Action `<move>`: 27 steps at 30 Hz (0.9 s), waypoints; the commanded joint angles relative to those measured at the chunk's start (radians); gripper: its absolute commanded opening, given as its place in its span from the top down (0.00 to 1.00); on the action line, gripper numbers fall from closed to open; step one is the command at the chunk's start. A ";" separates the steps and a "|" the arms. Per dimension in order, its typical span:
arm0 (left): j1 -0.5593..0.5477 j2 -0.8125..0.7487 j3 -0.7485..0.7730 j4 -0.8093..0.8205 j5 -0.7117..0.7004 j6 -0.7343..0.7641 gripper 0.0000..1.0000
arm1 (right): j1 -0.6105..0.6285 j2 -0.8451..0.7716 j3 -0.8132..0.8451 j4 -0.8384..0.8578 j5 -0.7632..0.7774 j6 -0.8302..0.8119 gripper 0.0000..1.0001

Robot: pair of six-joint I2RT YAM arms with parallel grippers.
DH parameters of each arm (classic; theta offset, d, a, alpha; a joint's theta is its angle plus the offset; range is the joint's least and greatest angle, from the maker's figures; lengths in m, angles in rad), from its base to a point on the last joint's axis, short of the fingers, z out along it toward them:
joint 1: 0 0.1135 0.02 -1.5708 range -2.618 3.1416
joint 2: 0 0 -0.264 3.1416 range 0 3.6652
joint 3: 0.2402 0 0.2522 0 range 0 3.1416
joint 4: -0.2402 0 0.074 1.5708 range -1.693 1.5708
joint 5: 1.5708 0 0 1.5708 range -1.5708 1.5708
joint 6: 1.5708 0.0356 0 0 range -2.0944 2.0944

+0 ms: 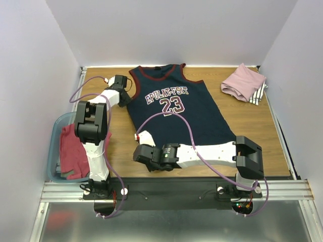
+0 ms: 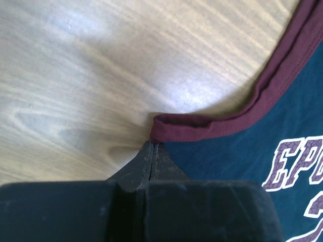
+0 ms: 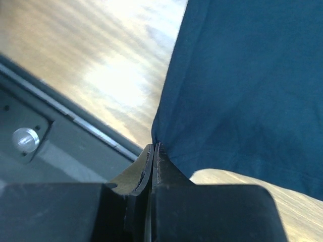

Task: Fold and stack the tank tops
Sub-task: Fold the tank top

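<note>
The navy jersey [image 1: 174, 108] with maroon trim and a white-outlined maroon "23" lies spread face up on the wooden table [image 1: 267, 141]. My left gripper [image 1: 126, 100] is shut on the maroon armhole trim [image 2: 181, 126] at the jersey's left side, and its fingertips [image 2: 153, 143] meet on the folded trim. My right gripper [image 1: 138, 153] is shut on the jersey's lower left hem corner [image 3: 166, 136] near the table's front edge. A folded dusty pink top [image 1: 243, 83] lies on a white striped one [image 1: 259, 95] at the back right. Red tops [image 1: 73, 151] lie in the tub.
A translucent teal tub [image 1: 55, 133] stands off the table's left edge beside the left arm. The metal rail [image 1: 176, 189] runs along the front edge, and it shows in the right wrist view [image 3: 60, 116]. White walls enclose the table.
</note>
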 commanded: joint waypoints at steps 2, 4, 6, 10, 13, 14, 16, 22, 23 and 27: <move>0.028 -0.021 0.099 -0.063 -0.083 0.029 1.00 | -0.004 0.008 0.048 0.091 -0.189 -0.026 1.00; 0.051 -0.037 0.109 -0.073 -0.086 0.030 1.00 | -0.002 0.040 0.094 0.120 -0.248 -0.033 0.99; 0.086 -0.052 0.122 -0.082 -0.084 0.032 1.00 | 0.006 0.091 0.131 0.140 -0.304 -0.037 1.00; 0.132 -0.073 0.147 -0.126 -0.095 0.033 1.00 | 0.007 0.152 0.238 0.174 -0.383 -0.031 1.00; 0.146 -0.086 0.159 -0.129 -0.084 0.030 1.00 | 0.009 0.186 0.287 0.175 -0.400 -0.031 1.00; 0.146 -0.095 0.178 -0.134 -0.083 0.036 1.00 | 0.004 0.188 0.299 0.177 -0.385 -0.031 1.00; 0.148 -0.106 0.192 -0.137 -0.072 0.039 1.00 | -0.005 0.180 0.301 0.175 -0.380 -0.030 1.00; 0.107 -0.083 0.245 -0.143 -0.064 0.047 1.00 | -0.062 0.096 0.203 0.204 -0.368 -0.013 1.00; 0.097 -0.074 0.263 -0.151 -0.072 0.046 1.00 | -0.071 0.079 0.162 0.220 -0.366 -0.004 1.00; 0.048 -0.023 0.305 -0.160 -0.078 0.030 1.00 | -0.108 0.001 0.070 0.246 -0.348 0.013 1.00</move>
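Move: Both hands already pinch the tank top's left side, the left hand just below the armhole, the right at the hem corner. The number 23 lies about 23 cm to the left hand's right and level with it, the lettering 20 cm right and 5 cm ahead, the red cloth in the bin 18 cm left and 27 cm back. From the right hand, the 23 is some 37 cm ahead and 9 cm right, that red cloth 32 cm left and 10 cm ahead. Leftward, both closed hands sweep the gripped edge of the tank top over the table, the left about 9 cm and the right about 11 cm, the right tilting and easing back towards the base as it goes. Then both reverse to the right by some 3 cm, the left climbing steeply and reaching a little forward with the armhole edge, the right coming forward again; both keep their pinch. ##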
